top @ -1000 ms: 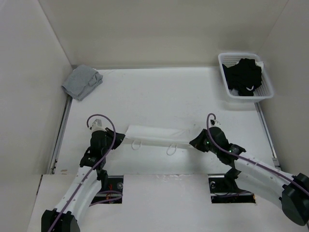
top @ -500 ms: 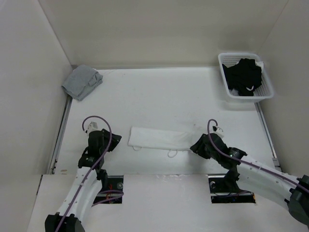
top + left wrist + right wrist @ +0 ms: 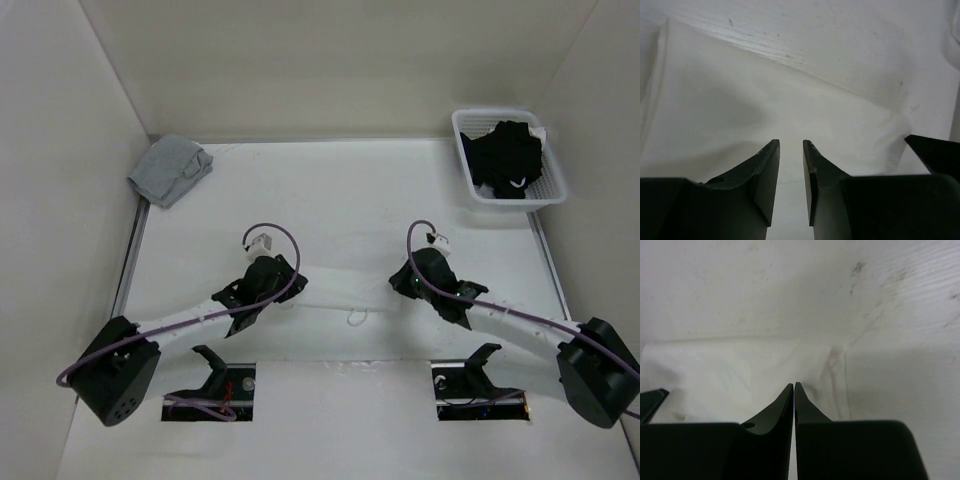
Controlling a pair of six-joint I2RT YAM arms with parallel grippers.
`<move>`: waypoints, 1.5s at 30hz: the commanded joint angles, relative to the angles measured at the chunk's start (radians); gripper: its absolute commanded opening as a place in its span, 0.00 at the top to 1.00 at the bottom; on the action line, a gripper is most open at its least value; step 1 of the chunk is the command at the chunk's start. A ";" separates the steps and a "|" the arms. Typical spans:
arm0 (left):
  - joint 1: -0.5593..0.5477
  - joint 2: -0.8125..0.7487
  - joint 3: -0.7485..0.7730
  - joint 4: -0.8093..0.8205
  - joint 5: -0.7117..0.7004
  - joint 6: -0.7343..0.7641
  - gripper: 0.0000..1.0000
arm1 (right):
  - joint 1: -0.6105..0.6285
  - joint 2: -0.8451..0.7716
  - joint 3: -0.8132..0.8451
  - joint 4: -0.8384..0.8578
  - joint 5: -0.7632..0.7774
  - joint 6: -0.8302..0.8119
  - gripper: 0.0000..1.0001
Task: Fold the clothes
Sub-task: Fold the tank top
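Observation:
The clothes [image 3: 335, 290], a thin white top, lie flat as a long band on the table between my two arms, with one strap loop [image 3: 355, 319] poking out at the near edge. My left gripper [image 3: 278, 292] is at the band's left end. In the left wrist view it [image 3: 791, 142] stands open over the white fabric [image 3: 715, 115], with nothing between its fingers. At the band's right end is my right gripper [image 3: 403, 282]. Seen from the right wrist it [image 3: 794, 384] is shut, its tips pressed into the fabric [image 3: 730, 370] beside a small wrinkle.
A grey cloth bundle [image 3: 170, 170] lies in the far left corner. A white basket [image 3: 510, 205] holding black garments [image 3: 508, 158] stands at the far right. Walls enclose the table on three sides.
The top, held stretched between both shut grippers a second ago, was let go and now lies flat. Both arms swung back in to its ends; the left gripper opened a little, and the right is shut.

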 commanded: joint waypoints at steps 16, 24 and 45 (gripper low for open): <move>0.329 0.139 -0.097 0.296 0.086 0.026 0.75 | -0.135 0.175 0.000 0.171 -0.067 -0.040 0.87; 0.364 0.029 -0.018 0.237 0.109 0.053 0.75 | -0.115 -0.073 -0.021 0.105 -0.013 -0.046 0.52; -0.233 0.245 -0.004 0.319 0.005 -0.014 0.80 | -0.105 -0.075 -0.156 0.082 -0.184 0.102 0.45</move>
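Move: The folded tank top lies flat just under both hands, about 4 cm lower; its middle is some 8 cm to the left hand's right and level with it. Its left end is about 9 cm to that hand's left and 4 cm ahead. From the right hand the middle is roughly 16 cm left and 1 cm back. The right strap loop sticks out some 11 cm left and 9 cm back of the right hand. Right fingers, shut, come down about 3 cm and slightly forward at the tank top's far right corner, then open, lift clear, draw back some 5 cm and sink again, straddling its near right corner. The left hand, fingers steady, sinks and slides forward-left towards the left end, then hops back over the cloth, about 15 cm right and 10 cm back, turning some 30 degrees clockwise, down to the near edge beside the straps. ##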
